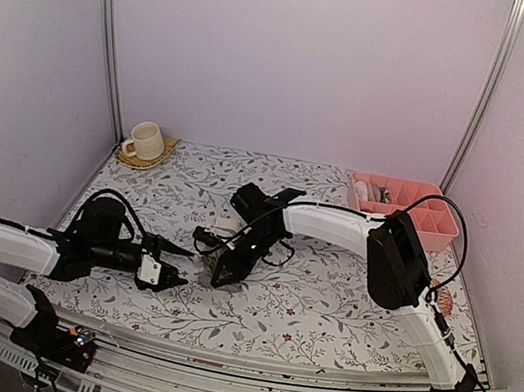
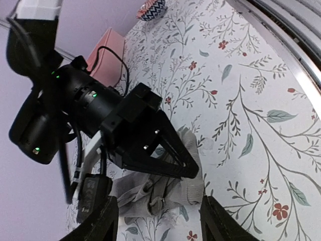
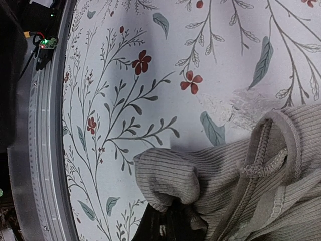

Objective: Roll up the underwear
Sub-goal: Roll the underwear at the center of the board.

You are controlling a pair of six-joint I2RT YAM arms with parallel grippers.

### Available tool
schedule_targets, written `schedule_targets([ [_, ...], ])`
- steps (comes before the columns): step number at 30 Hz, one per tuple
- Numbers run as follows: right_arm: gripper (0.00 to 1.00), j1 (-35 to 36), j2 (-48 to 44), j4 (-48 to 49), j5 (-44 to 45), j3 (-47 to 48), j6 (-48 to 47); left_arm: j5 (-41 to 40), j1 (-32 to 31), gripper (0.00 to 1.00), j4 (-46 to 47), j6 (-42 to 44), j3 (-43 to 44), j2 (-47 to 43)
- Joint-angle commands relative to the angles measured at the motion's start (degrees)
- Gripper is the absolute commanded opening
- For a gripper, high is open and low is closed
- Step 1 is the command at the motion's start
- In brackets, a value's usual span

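The underwear (image 2: 145, 198) is a rumpled grey-brown ribbed cloth with a thick hem, lying mid-table. In the top view only a pale bit of the underwear (image 1: 226, 223) shows beside the right arm. My right gripper (image 2: 193, 172) points down onto it, shut on a fold of the cloth. In the right wrist view the ribbed underwear (image 3: 225, 170) bulges over the closed right gripper (image 3: 170, 226). My left gripper (image 1: 167, 276) hangs above the table just left of it, open. Its own view has the left gripper (image 2: 160, 226) with a finger on either side, the cloth just ahead and not touched.
A cream mug (image 1: 145, 142) on a coaster stands at the back left. At the back right is a pink divided tray (image 1: 403, 203). A small chevron-patterned round thing (image 2: 150, 9) lies near the right edge. The metal front rail (image 1: 242, 365) runs along the near side.
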Motion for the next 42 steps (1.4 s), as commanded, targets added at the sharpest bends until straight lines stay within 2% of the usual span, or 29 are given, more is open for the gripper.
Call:
schedule_targets([
  [1, 0.03, 0.2, 2.2, -1.7, -5.3, 0.2, 3.8, -9.9, -5.5, 0.58, -1.5, 10.8, 0.4, 5.2],
  [11, 0.03, 0.3, 2.6, 0.2, -6.5, 0.0, 5.0, -20.7, -12.2, 0.59, 6.1, 13.1, 0.8, 15.5],
  [18, 0.03, 0.2, 2.7, 0.4, -6.3, -0.2, 5.3, -26.1, -14.1, 0.55, 10.1, 11.9, 2.5, 21.8],
  [26, 0.03, 0.0, 2.6, 0.9, -5.6, -0.3, 5.7, -29.2, -16.1, 0.30, 14.5, 11.1, 2.2, 27.0],
  [28, 0.03, -0.2, 2.5, 1.1, -5.5, -0.3, 5.8, -30.0, -16.5, 0.19, 14.8, 10.8, 2.5, 28.2],
  [30, 0.04, -0.2, 2.3, 1.2, -5.2, -0.4, 5.9, -31.3, -16.7, 0.01, 14.9, 9.6, 3.3, 29.1],
  [31, 0.04, -0.3, 2.1, 1.3, -5.2, -0.5, 5.9, -31.7, -16.8, 0.00, 14.4, 8.8, 3.8, 29.4],
  [33, 0.08, -0.3, 1.2, 2.0, -4.7, -1.2, 5.7, -31.9, -16.7, 0.00, 13.4, 7.4, 4.4, 29.5],
  [39, 0.35, -0.3, -6.7, 8.1, -3.7, -10.2, 4.1, -29.2, -15.8, 0.00, 4.9, 3.1, 7.3, 27.2],
  [42, 0.42, -0.2, -10.6, 10.5, -3.8, -14.1, 3.1, -26.5, -14.5, 0.00, -0.5, 1.2, 9.4, 26.5],
])
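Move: The underwear's rolled near edge, at its left part, lies about 10 cm below the left hand, some 3 cm to its right and 2 cm farther out. The right fingertips already grip that edge, roughly 6 cm to the left hand's right, 1 cm ahead and 9 cm down; from the right hand the left part is about 3 cm to the left, level with it. The cream band stands some 17 cm ahead of the left hand, 2 cm right and 11 cm down. Straight down first, about 9 cm, the left hand sinks with its jaws half open and its fingers tipping some 20 degrees steeper, then edges forward and right a few centimetres while shutting to pinch the rolled edge beside the right fingertips. The right hand keeps its grip nearly in place, after easing back 1 cm, and only once the left has closed opens partway and starts to rise. ##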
